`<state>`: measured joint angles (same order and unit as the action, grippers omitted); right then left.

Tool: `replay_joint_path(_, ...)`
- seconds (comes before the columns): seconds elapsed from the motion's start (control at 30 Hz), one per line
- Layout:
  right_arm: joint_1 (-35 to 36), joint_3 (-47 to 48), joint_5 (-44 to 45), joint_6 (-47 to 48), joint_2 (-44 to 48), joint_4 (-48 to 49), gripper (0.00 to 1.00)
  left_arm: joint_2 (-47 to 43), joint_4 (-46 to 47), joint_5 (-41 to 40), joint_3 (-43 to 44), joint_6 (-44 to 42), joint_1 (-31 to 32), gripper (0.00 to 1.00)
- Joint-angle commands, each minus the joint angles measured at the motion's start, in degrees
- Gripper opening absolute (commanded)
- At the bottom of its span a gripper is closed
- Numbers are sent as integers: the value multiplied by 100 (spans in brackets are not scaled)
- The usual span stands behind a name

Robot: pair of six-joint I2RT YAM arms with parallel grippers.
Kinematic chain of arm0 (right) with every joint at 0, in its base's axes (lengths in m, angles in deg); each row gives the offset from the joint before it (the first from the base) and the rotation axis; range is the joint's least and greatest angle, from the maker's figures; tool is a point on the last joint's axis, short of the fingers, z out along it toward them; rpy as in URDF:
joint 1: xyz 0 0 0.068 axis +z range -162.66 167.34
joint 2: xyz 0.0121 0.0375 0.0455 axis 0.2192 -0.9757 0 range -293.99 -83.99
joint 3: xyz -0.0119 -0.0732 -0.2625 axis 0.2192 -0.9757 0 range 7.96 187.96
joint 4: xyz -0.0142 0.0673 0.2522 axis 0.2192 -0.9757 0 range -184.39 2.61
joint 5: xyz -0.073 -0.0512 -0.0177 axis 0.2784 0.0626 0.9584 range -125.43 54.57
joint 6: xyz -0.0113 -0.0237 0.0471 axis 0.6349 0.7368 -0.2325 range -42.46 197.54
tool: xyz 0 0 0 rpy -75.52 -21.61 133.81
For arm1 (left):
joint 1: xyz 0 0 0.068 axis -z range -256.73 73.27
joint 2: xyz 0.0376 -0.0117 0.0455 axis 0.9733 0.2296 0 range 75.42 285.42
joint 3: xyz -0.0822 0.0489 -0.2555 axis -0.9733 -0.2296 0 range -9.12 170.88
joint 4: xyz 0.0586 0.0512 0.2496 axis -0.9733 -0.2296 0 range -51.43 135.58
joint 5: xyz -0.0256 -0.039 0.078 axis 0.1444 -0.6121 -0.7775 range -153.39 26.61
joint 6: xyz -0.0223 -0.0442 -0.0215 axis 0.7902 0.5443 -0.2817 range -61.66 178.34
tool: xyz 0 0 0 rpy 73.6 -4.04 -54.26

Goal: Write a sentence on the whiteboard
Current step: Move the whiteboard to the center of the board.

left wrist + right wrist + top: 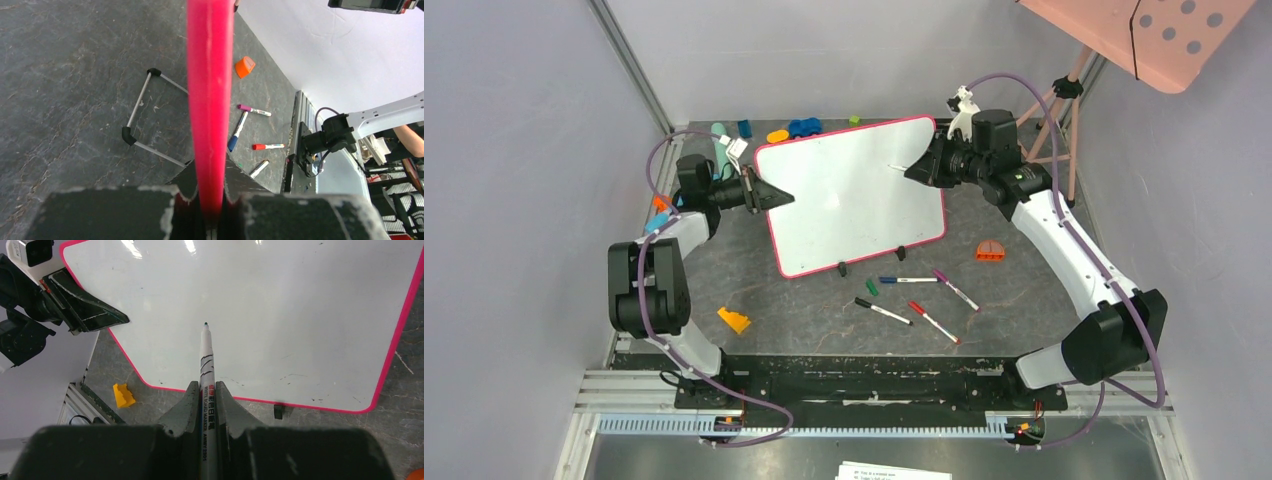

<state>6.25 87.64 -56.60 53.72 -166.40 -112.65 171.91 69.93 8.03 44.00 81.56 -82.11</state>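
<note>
The whiteboard (854,190) stands tilted on black clip feet, glossy white with a pink-red rim (210,100). My left gripper (769,196) (210,167) is shut on the rim at the board's left edge. It also shows in the right wrist view as the left gripper (85,310). My right gripper (914,172) (206,387) is shut on a white whiteboard marker (206,355). Its uncapped dark tip points at the board's face (280,315), near the upper middle. No sentence shows on the board, only a few dark specks near its lower edge.
Loose markers lie in front of the board: blue-capped (907,280), purple (954,288), black (882,311), red (934,321). An orange piece (990,251) and a yellow block (734,320) are nearby. Small toys (794,128) sit behind. A pink dotted panel (1164,35) hangs top right.
</note>
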Motion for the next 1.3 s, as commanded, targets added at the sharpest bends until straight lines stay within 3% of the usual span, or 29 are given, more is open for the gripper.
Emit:
replay_joint_path(0.0, 20, 37, -76, 4, 191, 200, 0, 90, -2295, -504, 24, -1813, 37, 2)
replay_joint_path(0.23, 24, 92, -109, -10, 148, 219, 0, 55, -2313, -427, -117, -1812, 83, 6)
replay_joint_path(0.3, 20, 91, -107, -12, 146, 222, 0, 137, -2313, -315, -105, -1789, 87, 18)
replay_joint_path(0.37, 24, 92, -107, -26, 148, 228, 0, 185, -2304, -273, -51, -1702, 82, 38)
replay_joint_path(0.53, 24, 92, -89, -31, 149, 227, 0, 108, -2295, -343, -39, -1723, 77, 67)
replay_joint_path(0.67, 24, 91, -68, -35, 168, 229, 0, 125, -2295, -348, -30, -1729, 76, 75)
replay_joint_path(0.77, 24, 61, -46, -35, 189, 225, 0, 70, -2291, -355, -30, -1725, 78, 99)
replay_joint_path(0.93, 25, -14, 16, -70, 217, 298, 0, -170, -2360, -436, -33, -1692, -67, 100)
replay_joint_path(1.1, 28, -91, 25, -174, 242, 502, 0, -770, -2840, -1108, -196, -1889, -220, 100)
replay_joint_path(1.27, 51, -189, -4, -251, 242, 623, 0, -1600, -2188, -1494, -720, -1268, -369, 100)
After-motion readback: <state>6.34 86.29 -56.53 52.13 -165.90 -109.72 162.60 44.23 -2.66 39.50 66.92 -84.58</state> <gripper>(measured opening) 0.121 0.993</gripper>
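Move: The left gripper still pinches the whiteboard's left edge; the whiteboard's middle lies about 18 cm to the right, level with the hand fore and aft, some 3 cm lower. On the table, roughly 17 cm below the hand, the green cap lies about 17 cm back and 24 cm right, the black marker 22 cm back and 27 cm right. From the right hand, the whiteboard's middle is about 15 cm left, level fore and aft, 12 cm below. Lower the left gripper about 5 cm while easing it back some 2 cm, and open the fingers wide as it sinks to let go of the whiteboard's left edge. Then draw left and a little back and up, fingers staying open on either side of the edge and the wrist tipping about 10 degrees. Keep the right hand still, holding the marker. ##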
